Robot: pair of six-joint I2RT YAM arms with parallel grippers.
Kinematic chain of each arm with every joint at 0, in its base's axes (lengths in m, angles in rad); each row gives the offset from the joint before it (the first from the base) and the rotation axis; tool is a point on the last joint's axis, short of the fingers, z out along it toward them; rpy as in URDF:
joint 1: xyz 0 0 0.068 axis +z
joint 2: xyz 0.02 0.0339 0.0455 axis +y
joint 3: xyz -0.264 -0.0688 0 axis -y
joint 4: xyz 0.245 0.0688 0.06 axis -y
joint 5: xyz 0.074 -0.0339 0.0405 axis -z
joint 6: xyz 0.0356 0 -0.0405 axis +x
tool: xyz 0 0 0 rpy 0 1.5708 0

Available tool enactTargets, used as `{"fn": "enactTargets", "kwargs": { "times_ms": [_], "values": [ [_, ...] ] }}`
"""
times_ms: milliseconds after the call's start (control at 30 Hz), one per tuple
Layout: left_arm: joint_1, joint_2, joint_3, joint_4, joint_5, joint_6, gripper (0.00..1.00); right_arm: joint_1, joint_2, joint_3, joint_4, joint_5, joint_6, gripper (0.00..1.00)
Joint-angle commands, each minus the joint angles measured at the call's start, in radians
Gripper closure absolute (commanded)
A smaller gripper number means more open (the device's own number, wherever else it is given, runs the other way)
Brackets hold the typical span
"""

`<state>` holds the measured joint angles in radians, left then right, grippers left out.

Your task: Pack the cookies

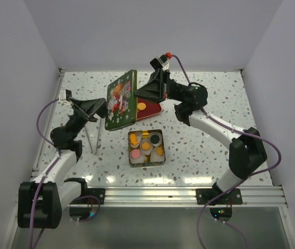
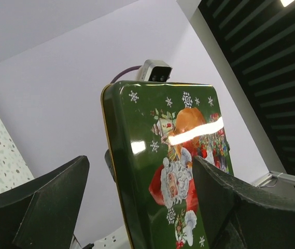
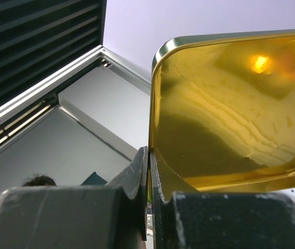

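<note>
Several cookies (image 1: 146, 147), orange, yellow, pink and one dark, lie in an open square tin (image 1: 130, 161) at the table's middle. One orange cookie (image 1: 142, 106) rests on the red tray (image 1: 152, 110) behind it. A green Santa tin lid (image 1: 120, 99) hangs tilted above the table, and my right gripper (image 1: 143, 96) is shut on its rim. In the right wrist view the right gripper (image 3: 150, 155) pinches the lid's (image 3: 230, 104) gold inner edge. My left gripper (image 1: 99, 111) is open at the lid's left side. In the left wrist view the left gripper (image 2: 139, 162) straddles the lid (image 2: 160, 155) with a gap beside it.
White walls close off the table on the left, back and right. A metal rail (image 1: 188, 194) runs along the near edge between the arm bases. The left arm's purple cable (image 1: 43, 116) loops above the table's left side.
</note>
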<state>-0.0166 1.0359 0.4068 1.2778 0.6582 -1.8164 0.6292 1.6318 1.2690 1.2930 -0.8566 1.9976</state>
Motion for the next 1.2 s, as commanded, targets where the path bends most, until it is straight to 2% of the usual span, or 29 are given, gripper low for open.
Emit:
{"fn": "enactTargets", "kwargs": {
  "times_ms": [0,233,333,367,433,567,633,667,700,767,900,1000,1100,1167],
  "values": [
    [-0.008,-0.011,0.042,0.288,0.004,-0.006,0.15,0.015,0.02,-0.028,0.176,0.005,0.245,1.0],
    [-0.008,-0.01,0.052,0.373,-0.003,-0.076,0.34,0.017,0.045,-0.123,0.275,0.019,0.264,1.0],
    [-0.006,-0.03,0.023,0.371,-0.012,-0.083,0.47,0.015,0.046,-0.157,0.285,0.018,0.257,1.0],
    [-0.005,-0.037,0.014,0.371,-0.015,-0.084,0.58,0.014,0.045,-0.167,0.285,0.024,0.251,1.0],
    [-0.005,-0.053,-0.003,0.358,-0.02,-0.084,0.68,0.012,0.04,-0.201,0.278,0.03,0.244,1.0],
    [-0.003,-0.069,-0.017,0.333,-0.009,-0.078,0.82,0.001,0.031,-0.238,0.233,-0.001,0.201,1.0],
    [-0.002,-0.071,-0.023,0.327,-0.003,-0.078,0.93,-0.005,0.011,-0.256,0.157,-0.027,0.166,0.8],
    [0.0,-0.071,-0.026,0.322,-0.003,-0.078,0.96,-0.005,0.002,-0.263,0.125,-0.051,0.118,0.7],
    [0.0,-0.071,-0.031,0.316,-0.002,-0.077,0.97,-0.006,-0.007,-0.273,0.096,-0.059,0.097,0.5],
    [0.0,-0.071,-0.037,0.304,0.004,-0.069,1.0,-0.008,-0.032,-0.281,0.011,-0.071,0.032,0.37],
    [0.0,-0.069,-0.059,0.27,0.02,-0.052,1.0,-0.008,-0.052,-0.295,-0.064,-0.093,-0.023,0.32],
    [0.0,-0.065,-0.072,0.252,0.038,-0.043,1.0,-0.008,-0.064,-0.304,-0.124,-0.107,-0.072,0.32],
    [0.0,-0.06,-0.072,0.186,0.084,0.006,1.0,-0.014,-0.102,-0.315,-0.311,-0.134,-0.218,0.32],
    [0.0,-0.062,-0.069,0.125,0.112,0.047,1.0,-0.025,-0.124,-0.316,-0.545,-0.15,-0.386,0.32]
  ]
}}
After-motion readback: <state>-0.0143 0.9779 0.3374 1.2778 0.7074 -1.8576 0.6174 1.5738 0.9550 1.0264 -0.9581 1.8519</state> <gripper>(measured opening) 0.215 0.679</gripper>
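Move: The green lid is held upright on a slant: its middle lies about 6 cm right of the open left gripper, 1 cm ahead and 6 cm above, its low left rim at those fingertips. From the right gripper, shut on the high right rim, that middle is some 6 cm left, level, 6 cm down. The cookie tin sits about 4 cm right of the right gripper, 3 cm ahead and 45 below; the red tray is 25 cm ahead, level sideways, 47 down. Shut the left gripper on the lid's left rim and keep it nearly in place, easing only about 2 cm back and a little down. Meanwhile lower the right gripper some 8 cm with the right rim, drifting slightly forward; then open its fingers and sink another 5 cm, coming a bit back as the fingertips dip towards level. ##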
